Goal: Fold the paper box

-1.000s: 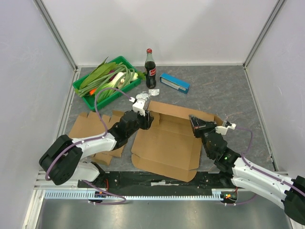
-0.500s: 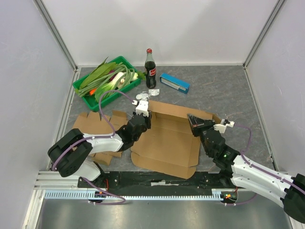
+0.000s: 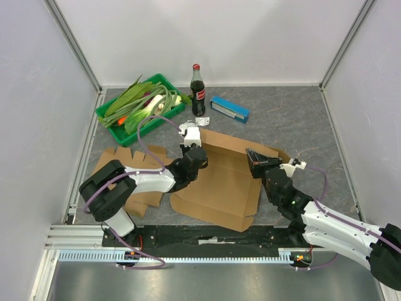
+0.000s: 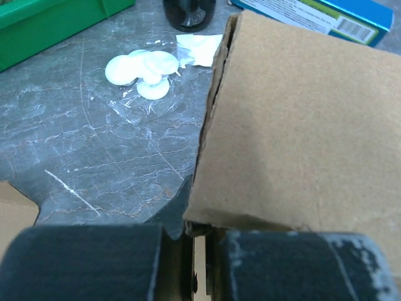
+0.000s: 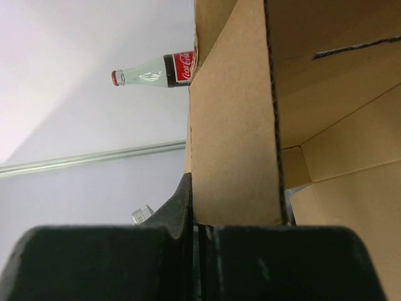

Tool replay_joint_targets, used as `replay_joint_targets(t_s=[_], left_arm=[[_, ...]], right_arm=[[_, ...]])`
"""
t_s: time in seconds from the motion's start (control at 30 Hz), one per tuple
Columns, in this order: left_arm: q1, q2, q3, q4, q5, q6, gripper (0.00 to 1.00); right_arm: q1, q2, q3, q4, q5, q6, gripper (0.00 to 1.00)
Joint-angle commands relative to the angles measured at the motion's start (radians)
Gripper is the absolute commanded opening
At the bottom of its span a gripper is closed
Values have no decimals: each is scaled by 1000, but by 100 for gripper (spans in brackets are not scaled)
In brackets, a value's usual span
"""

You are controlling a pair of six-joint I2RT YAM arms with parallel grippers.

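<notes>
The paper box (image 3: pixel 219 182) is a brown cardboard blank lying half-formed in the middle of the table, with its back and right walls raised. My left gripper (image 3: pixel 195 152) is shut on the box's left rear flap; in the left wrist view the flap (image 4: pixel 294 125) rises out of the closed gripper (image 4: pixel 200 241). My right gripper (image 3: pixel 255 160) is shut on the right part of the raised rear flap. In the right wrist view that flap (image 5: pixel 235 138) stands upright out of the closed gripper (image 5: pixel 203 232), with the box's inside to its right.
More flat cardboard blanks (image 3: pixel 119 166) lie to the left under my left arm. At the back stand a green tray (image 3: pixel 106 124) of vegetables, a cola bottle (image 3: pixel 198 91) and a blue carton (image 3: pixel 229 108). Small white discs (image 4: pixel 141 69) lie near the bottle.
My left gripper has moved onto the box's left rear flap and closed on it. The right gripper has kept its hold, and the box has shifted slightly.
</notes>
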Motion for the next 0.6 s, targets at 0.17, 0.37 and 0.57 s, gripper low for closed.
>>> replay_joint_targets(t_s=[0.17,0.37,0.57], left_arm=[[-23,95,61,-177,-256,-203,2],[-18,-40,-57,-23,-48,-128,27],[8,-282,-301,214,216,4,46]], right_arm=[[12,10,52,-81,-29,54,0],[12,10,53,-66,-6,21,0],[12,-27,46,-76,16,4,0]])
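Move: The left end of the paper box's upright far wall is already between the left fingers, about 1 cm ahead of the hand point, 1 cm to its right and 1 cm up. From this hand, the white discs lie roughly 11 cm ahead, 3 cm left and 9 cm lower; the flat cardboard is some 22 cm left, 7 cm back and 8 cm lower. From the right hand, that wall end is about 17 cm left, 6 cm ahead and 7 cm lower. The box wall's left end stays pinched at first while the left hand barely shifts, its wrist turning some 5 degrees counter-clockwise; then the fingers open to nearly half and let go of it, and the hand draws away back and to the left, sinking a little, about 5 cm in all. The right hand stays put, shut, still pinching the same wall towards its right end. ##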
